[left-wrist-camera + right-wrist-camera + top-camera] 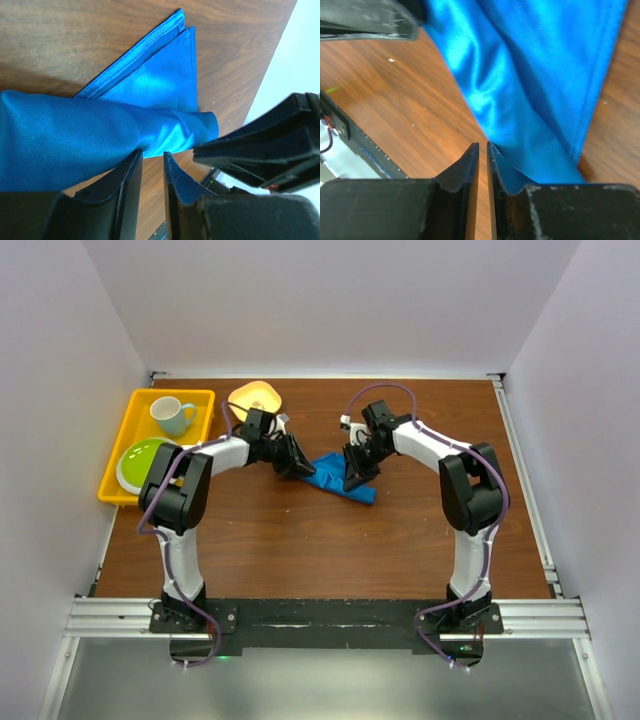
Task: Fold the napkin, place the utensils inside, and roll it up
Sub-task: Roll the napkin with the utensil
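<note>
The blue napkin (338, 483) lies folded and partly rolled at the middle of the table. In the left wrist view the napkin (150, 85) shows a rolled part over a flat folded corner. My left gripper (300, 468) sits at its left end; this gripper (151, 151) holds a narrow gap with bare wood showing through, its tips at the roll's edge. My right gripper (355, 478) rests on the napkin's right part. In its own view the right gripper (482, 143) is nearly closed, with the napkin (530, 75) against its tips. The utensils are hidden.
A yellow tray (200, 393) at the back left holds a light blue cup (172, 416) and a green plate (140, 462). A yellow bowl (255, 397) stands beside it, just behind the left arm. The two grippers are close together over the napkin.
</note>
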`<action>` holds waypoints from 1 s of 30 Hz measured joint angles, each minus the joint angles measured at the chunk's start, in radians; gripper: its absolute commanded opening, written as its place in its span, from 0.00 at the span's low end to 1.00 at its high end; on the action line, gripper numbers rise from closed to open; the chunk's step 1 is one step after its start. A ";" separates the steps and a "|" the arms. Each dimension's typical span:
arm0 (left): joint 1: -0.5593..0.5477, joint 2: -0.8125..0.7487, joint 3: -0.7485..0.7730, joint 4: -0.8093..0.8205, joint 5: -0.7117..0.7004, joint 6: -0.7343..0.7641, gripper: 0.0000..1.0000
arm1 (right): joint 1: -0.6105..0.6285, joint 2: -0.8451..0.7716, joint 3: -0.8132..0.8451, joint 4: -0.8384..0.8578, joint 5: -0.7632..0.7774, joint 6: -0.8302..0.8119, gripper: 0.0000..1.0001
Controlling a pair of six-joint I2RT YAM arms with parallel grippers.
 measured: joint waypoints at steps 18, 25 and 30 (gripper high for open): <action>0.006 -0.024 0.058 -0.119 -0.002 0.057 0.48 | -0.002 -0.011 0.027 -0.011 0.081 -0.069 0.92; 0.030 -0.231 0.029 -0.182 -0.081 0.055 0.62 | 0.220 -0.109 0.023 0.079 0.402 -0.237 0.98; 0.104 -0.324 -0.048 -0.251 -0.154 0.073 0.61 | 0.331 -0.047 -0.001 0.182 0.563 -0.367 0.97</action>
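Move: Both hands hold the near edge of the half-rolled napkin, the left near its left end. The middle of the roll is about 5 cm right of the left hand and 1 cm back. From the right hand, the roll's middle is some 4 cm left and 2 cm ahead; the unrolled flap lies 6 cm ahead and 4 cm left, and the roll's right end 5 cm right and 2 cm back. The yellow dish is roughly 17 cm ahead and 12 cm left of the left hand. Lower the right gripper about 2.5 cm and leftward with the napkin edge, keeping the left nearly still on its end. Then open both and lift off: take the left up, then some 7 cm left, clear of the roll. Arc the right up and left, wide open, turning counter-clockwise with fingers steeper, and bring it back down over the roll's middle. ##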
